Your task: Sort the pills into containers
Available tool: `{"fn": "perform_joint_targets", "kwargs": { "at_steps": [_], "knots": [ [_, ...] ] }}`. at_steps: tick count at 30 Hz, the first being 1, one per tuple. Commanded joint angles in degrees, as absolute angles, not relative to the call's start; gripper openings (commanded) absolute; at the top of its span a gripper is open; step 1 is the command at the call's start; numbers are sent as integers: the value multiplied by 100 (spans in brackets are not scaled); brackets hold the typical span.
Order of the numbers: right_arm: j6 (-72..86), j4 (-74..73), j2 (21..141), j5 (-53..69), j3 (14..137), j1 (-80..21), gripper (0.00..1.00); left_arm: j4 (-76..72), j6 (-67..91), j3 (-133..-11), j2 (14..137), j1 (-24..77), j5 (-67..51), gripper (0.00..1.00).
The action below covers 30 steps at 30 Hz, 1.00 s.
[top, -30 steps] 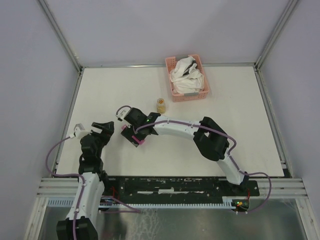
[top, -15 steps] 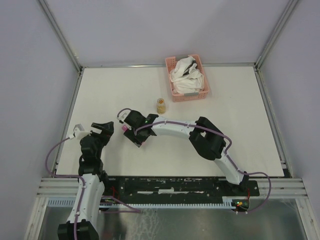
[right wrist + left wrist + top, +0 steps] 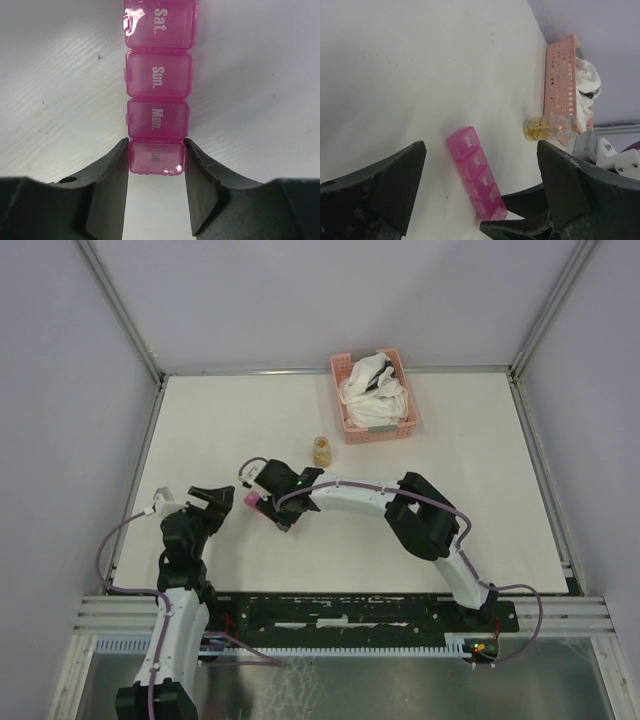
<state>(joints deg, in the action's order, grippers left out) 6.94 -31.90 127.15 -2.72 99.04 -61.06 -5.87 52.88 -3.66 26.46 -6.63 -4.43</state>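
The containers are a magenta pill-box strip (image 3: pixel 157 85) with day labels, lying flat on the white table (image 3: pixel 450 470). My right gripper (image 3: pixel 156 150) is shut on the strip's near end, one finger against each side of the "Tues" compartment. From above, the strip (image 3: pixel 252 498) pokes out left of the right gripper (image 3: pixel 264 504). My left gripper (image 3: pixel 481 150) stands wide open with nothing in it, a short way left of the strip (image 3: pixel 475 175). The pills show as yellow grains in a small clear bottle (image 3: pixel 322 450), also seen in the left wrist view (image 3: pixel 550 127).
A pink lattice basket (image 3: pixel 344 426) with white cloths sits at the back of the table, behind the bottle. The same basket (image 3: pixel 560 75) shows in the left wrist view. The table's left edge rail (image 3: pixel 140 470) runs close to my left arm.
My right gripper's jaws have closed in onto the end of the pill-box strip. The left arm has shifted only slightly and stays open.
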Motion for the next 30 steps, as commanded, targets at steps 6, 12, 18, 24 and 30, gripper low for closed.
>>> {"fn": "perform_joint_targets", "kwargs": {
  "at_steps": [6,12,18,24,30],
  "knots": [
    [286,-2435,10706,1144,8720,-5449,24,-1388,6054,-334,2351,-669,-2514,100],
    [137,-2626,9490,2170,7927,-4998,23,-2125,6881,-344,1656,-310,-2822,100],
    [733,-2687,8497,3322,7368,-4567,23,-2846,7001,-433,1056,621,-2245,100],
    [559,-2564,8120,3108,7067,-4491,23,-3190,6769,-687,1923,2121,-1355,97],
    [92,-2818,8140,2470,7066,-4491,23,-3178,6556,-1238,3083,3222,-137,97]
  ]
}}
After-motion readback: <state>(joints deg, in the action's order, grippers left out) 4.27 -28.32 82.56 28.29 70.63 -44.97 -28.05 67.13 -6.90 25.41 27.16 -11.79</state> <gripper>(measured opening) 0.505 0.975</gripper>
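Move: The pill organizer lies flat on the table, its near right end already in the right fingers; its middle is about 4 cm ahead and 4 cm left of the right hand, almost level with it. From the open left hand it lies some 12 cm right, 2 cm ahead and 8 cm below. From the right hand, the pill jar stands about 14 cm ahead and 8 cm right; the white bottle, hidden by the arm, 5 cm ahead and 24 cm right. The pill organizer, still pinched by its Tuesday end, comes up off the table in the right hand, which climbs some 18 cm while going right and slightly back, then eases to a stop, rolling about 30 degrees to raise the free left end. The left hand, fingers staying wide open, sweeps some 17 cm right towards the organizer, rising and drawing back a little, and swivels clockwise to face it. ##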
